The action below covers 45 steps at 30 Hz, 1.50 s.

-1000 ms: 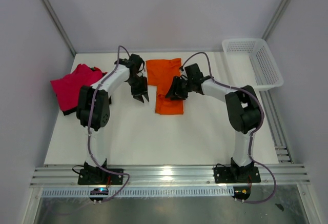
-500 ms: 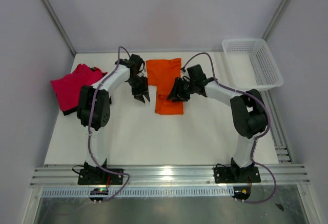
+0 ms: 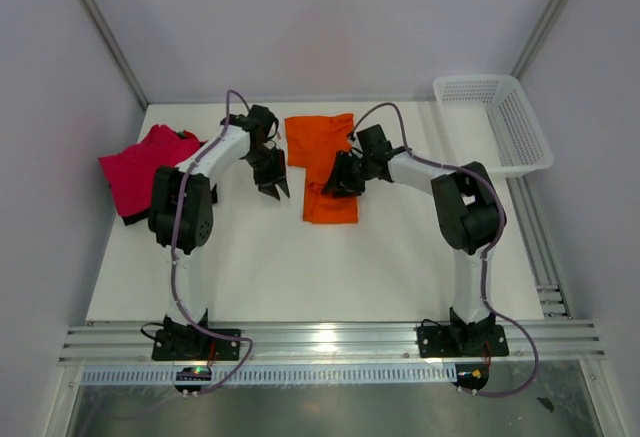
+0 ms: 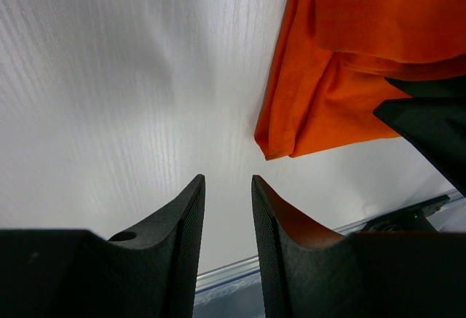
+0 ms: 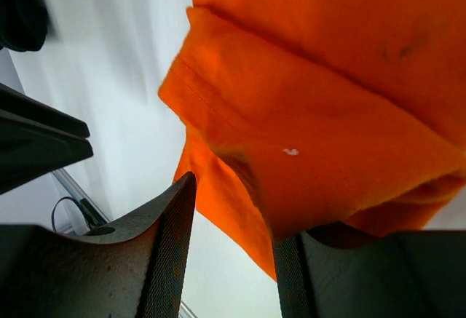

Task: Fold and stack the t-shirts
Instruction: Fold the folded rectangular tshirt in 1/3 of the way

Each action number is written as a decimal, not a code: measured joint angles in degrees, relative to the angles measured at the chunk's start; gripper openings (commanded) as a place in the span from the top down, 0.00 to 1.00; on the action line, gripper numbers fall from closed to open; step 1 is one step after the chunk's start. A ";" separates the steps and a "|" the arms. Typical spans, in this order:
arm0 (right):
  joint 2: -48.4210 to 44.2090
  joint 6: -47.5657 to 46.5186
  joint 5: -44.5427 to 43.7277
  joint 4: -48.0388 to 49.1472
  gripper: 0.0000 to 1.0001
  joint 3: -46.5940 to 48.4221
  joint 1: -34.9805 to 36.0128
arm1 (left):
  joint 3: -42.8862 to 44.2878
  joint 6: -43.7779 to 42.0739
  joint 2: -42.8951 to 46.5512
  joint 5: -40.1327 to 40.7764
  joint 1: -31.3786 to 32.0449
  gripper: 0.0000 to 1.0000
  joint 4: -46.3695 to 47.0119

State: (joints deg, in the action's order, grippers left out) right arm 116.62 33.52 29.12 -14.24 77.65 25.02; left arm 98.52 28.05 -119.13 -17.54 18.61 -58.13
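Note:
The orange t-shirt (image 3: 322, 162) lies partly folded on the table (image 3: 300, 257) at centre back, its lower strip narrower than its top. My right gripper (image 3: 340, 177) is at the shirt's right edge, open. In the right wrist view the orange cloth (image 5: 328, 114) drapes over one finger (image 5: 291, 274), and the other finger stands apart over bare table. My left gripper (image 3: 272, 185) hovers just left of the shirt, open and empty, with the orange corner (image 4: 280, 147) ahead of its fingertips. The magenta t-shirt (image 3: 140, 165) lies crumpled at far left, a black edge (image 3: 128, 219) showing under it.
A white mesh basket (image 3: 497, 122) sits at the back right corner, partly over the table edge. Metal rails (image 3: 320, 342) run along the near edge by the arm bases. Grey walls close in the back and sides.
The right arm's elbow drew in slightly, and its gripper shifted slightly left along the shirt's edge. The left arm and both shirts have barely moved.

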 measured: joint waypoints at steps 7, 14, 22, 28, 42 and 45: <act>4.85 -0.92 -0.68 -2.51 0.52 9.75 -0.33 | -1.66 0.00 0.04 -0.02 -0.15 0.66 0.39; 11.08 -1.60 -1.75 -6.08 0.52 21.66 -4.55 | -3.65 0.00 0.24 -0.07 -0.15 0.66 0.68; 9.18 -2.89 -5.11 -8.00 0.52 20.28 -10.08 | -5.99 0.07 1.07 -0.57 -0.15 0.66 1.66; -7.63 -3.37 -5.05 -6.73 0.52 0.63 -8.04 | -6.12 0.24 1.62 -1.11 -0.15 0.66 1.97; -30.01 4.24 0.17 9.05 0.51 -39.50 -6.38 | -4.17 0.52 1.84 -1.84 -0.15 0.65 1.79; -30.01 9.73 3.08 16.20 0.51 -46.49 -6.45 | -2.86 0.52 1.84 -1.81 -0.15 0.66 1.46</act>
State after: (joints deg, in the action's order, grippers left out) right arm 86.61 43.24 32.21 1.96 31.16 18.57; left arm 95.66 28.58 -117.30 -19.35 18.46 -56.66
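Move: The loose flap of the orange t-shirt bunches right at the right fingers, its middle about 2 cm ahead, 3 cm left and 1 cm below the hand. The shirt's upper part lies flat some 11 cm ahead and 5 cm left of that hand; the lower part's middle is about 6 cm back and 2 cm left, both some 3 cm below. From the left hand the flap is roughly 11 cm to the right, 2 cm ahead and 5 cm below. The flap, already against the right fingers, is pushed forward over the shirt as the half-open right hand sweeps about 12 cm forward, rising slightly and veering right. The hand then leaves it, arcs up and some 25 cm back along the shirt's right side, and sinks low beyond its near right corner, fingers unchanged. The left hand dips a couple of centimetres back and down, then returns most of the way. ##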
